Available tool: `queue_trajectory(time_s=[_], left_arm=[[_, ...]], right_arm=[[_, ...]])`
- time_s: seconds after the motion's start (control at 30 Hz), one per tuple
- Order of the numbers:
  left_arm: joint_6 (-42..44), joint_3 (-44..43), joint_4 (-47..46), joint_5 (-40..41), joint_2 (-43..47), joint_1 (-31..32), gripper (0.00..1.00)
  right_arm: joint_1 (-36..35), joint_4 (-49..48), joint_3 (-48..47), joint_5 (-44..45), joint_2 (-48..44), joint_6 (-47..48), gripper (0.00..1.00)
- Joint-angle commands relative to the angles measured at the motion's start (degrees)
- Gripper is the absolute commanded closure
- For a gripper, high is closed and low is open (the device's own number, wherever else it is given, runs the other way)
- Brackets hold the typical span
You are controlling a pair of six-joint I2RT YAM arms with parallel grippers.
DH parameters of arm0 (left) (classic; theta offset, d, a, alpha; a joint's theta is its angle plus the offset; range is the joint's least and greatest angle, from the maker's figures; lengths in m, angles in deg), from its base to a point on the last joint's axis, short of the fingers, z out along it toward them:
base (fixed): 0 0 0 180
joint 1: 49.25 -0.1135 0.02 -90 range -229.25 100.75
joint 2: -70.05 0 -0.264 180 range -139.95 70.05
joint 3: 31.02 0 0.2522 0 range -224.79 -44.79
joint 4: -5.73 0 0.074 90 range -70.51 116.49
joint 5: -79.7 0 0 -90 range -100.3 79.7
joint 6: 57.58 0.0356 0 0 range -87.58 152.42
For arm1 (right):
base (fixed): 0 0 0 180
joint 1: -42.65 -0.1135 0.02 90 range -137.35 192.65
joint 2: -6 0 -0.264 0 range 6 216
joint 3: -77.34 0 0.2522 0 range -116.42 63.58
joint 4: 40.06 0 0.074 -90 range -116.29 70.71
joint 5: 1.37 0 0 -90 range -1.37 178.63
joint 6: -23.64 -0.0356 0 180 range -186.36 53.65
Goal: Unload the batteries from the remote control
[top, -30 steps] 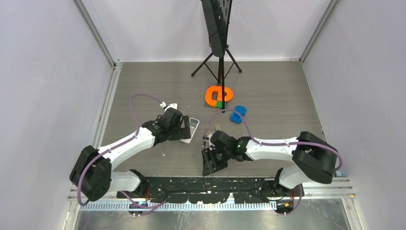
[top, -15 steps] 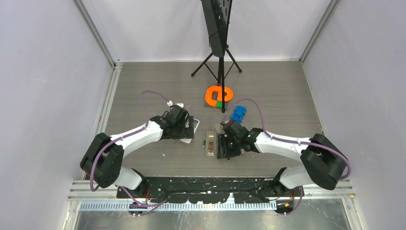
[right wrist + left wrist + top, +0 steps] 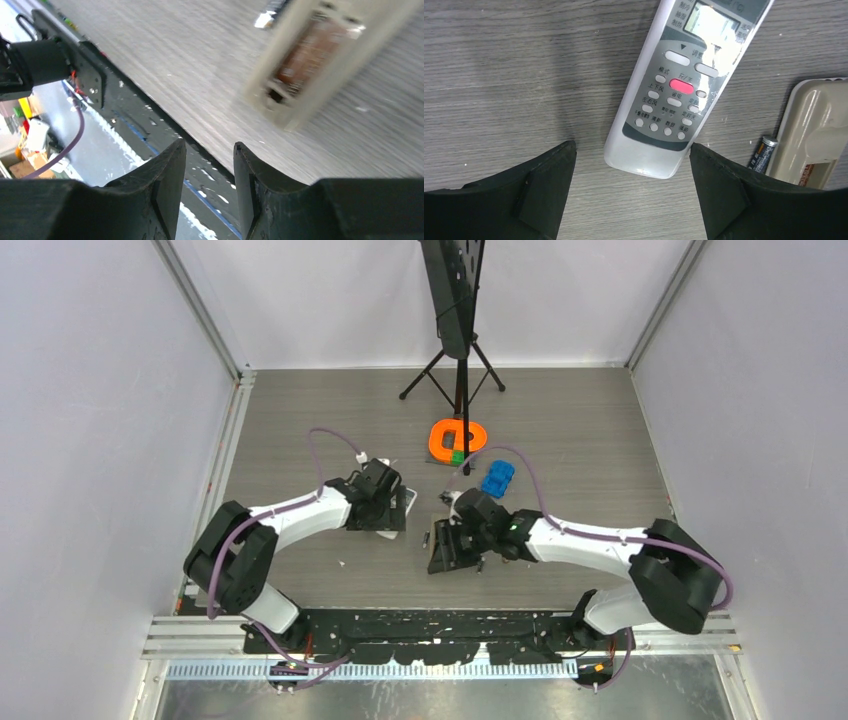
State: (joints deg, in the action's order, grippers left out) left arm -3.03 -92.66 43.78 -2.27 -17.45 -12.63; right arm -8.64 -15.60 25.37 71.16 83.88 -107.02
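Observation:
A white remote control (image 3: 679,90) lies face up, buttons showing, also seen in the top view (image 3: 403,502). My left gripper (image 3: 631,195) (image 3: 383,508) hovers open over its near end, a finger on either side and neither touching. Two dark batteries lie loose on the table beside a beige remote (image 3: 814,135), which lies back up with its compartment open. In the right wrist view that beige remote (image 3: 310,55) is blurred, with something brown in the compartment. My right gripper (image 3: 209,185) (image 3: 450,548) is above it, open narrowly with nothing between the jaws.
An orange ring-shaped part (image 3: 458,438) and a blue block (image 3: 497,478) lie behind the remotes. A black tripod stand (image 3: 455,340) rises at the back. A black rail (image 3: 440,625) runs along the table's near edge.
My right gripper swung from the near edge to over the beige remote, its jaws narrowing. My left gripper shifted slightly right over the white remote and narrowed a little.

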Motion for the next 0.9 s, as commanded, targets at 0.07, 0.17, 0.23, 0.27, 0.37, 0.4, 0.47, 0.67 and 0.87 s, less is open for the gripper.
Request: queue_trajectory(time_s=[0.07,0.17,0.23,0.27,0.37,0.4,0.47,0.67,0.87], left_arm=[[0.00,-1.16,0.23,3.58,0.45,-0.30,0.14],[-0.44,-0.14,0.57,4.63,2.07,-0.31,0.14],[-0.69,0.58,0.21,4.80,2.77,-0.35,0.14],[-0.68,0.83,0.19,4.73,2.85,-0.34,0.14],[-0.65,0.77,0.31,4.20,2.72,-0.30,0.14],[-0.60,0.77,0.24,4.19,2.58,-0.33,0.14],[-0.47,0.69,-0.01,3.91,2.36,-0.34,0.14],[0.99,0.21,-1.52,1.55,1.96,-0.36,0.14],[2.22,-0.46,-1.88,-0.29,0.22,-0.25,0.14]], right_arm=[[-7.32,-2.46,-10.00,6.33,9.80,-2.98,0.55],[-7.45,-2.26,-10.92,10.14,12.79,-3.99,0.55],[-7.15,-2.21,-10.94,11.99,14.02,-4.64,0.55],[-6.90,-1.27,-11.07,12.80,14.46,-4.68,0.55],[-5.06,0.61,-9.79,15.61,14.78,-4.89,0.56],[-4.28,0.70,-8.99,15.97,14.56,-5.02,0.56],[-1.99,0.14,-7.12,16.07,13.34,-5.27,0.57],[5.54,0.46,-3.18,17.21,8.45,-3.58,0.57],[8.48,-0.21,-5.06,10.10,10.78,-1.04,0.58]])
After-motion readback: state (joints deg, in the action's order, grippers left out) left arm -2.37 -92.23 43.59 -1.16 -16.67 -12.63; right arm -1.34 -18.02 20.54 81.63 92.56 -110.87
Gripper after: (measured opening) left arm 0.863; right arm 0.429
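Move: The beige remote stands on the table with its middle about 6 cm ahead of the right fingertips, 1 cm to their left and some 4 cm below. One loose battery lies along its left side, about 7 cm ahead and 4 cm left of that hand; another lies 9 cm to the hand's right and 1 cm ahead. The white remote is 13 cm ahead and 9 cm left. From the left hand, the beige remote's middle is 11 cm right and 2 cm back. Swing the right gripper some 5 cm left, sinking to the beige remote's level, then sweep it about 8 cm forward while coming back about 7 cm to the right, turning it clockwise. Keep the fingers half open and bring the tips to the battery compartment. Leave the left gripper astride the white remote's near end. ##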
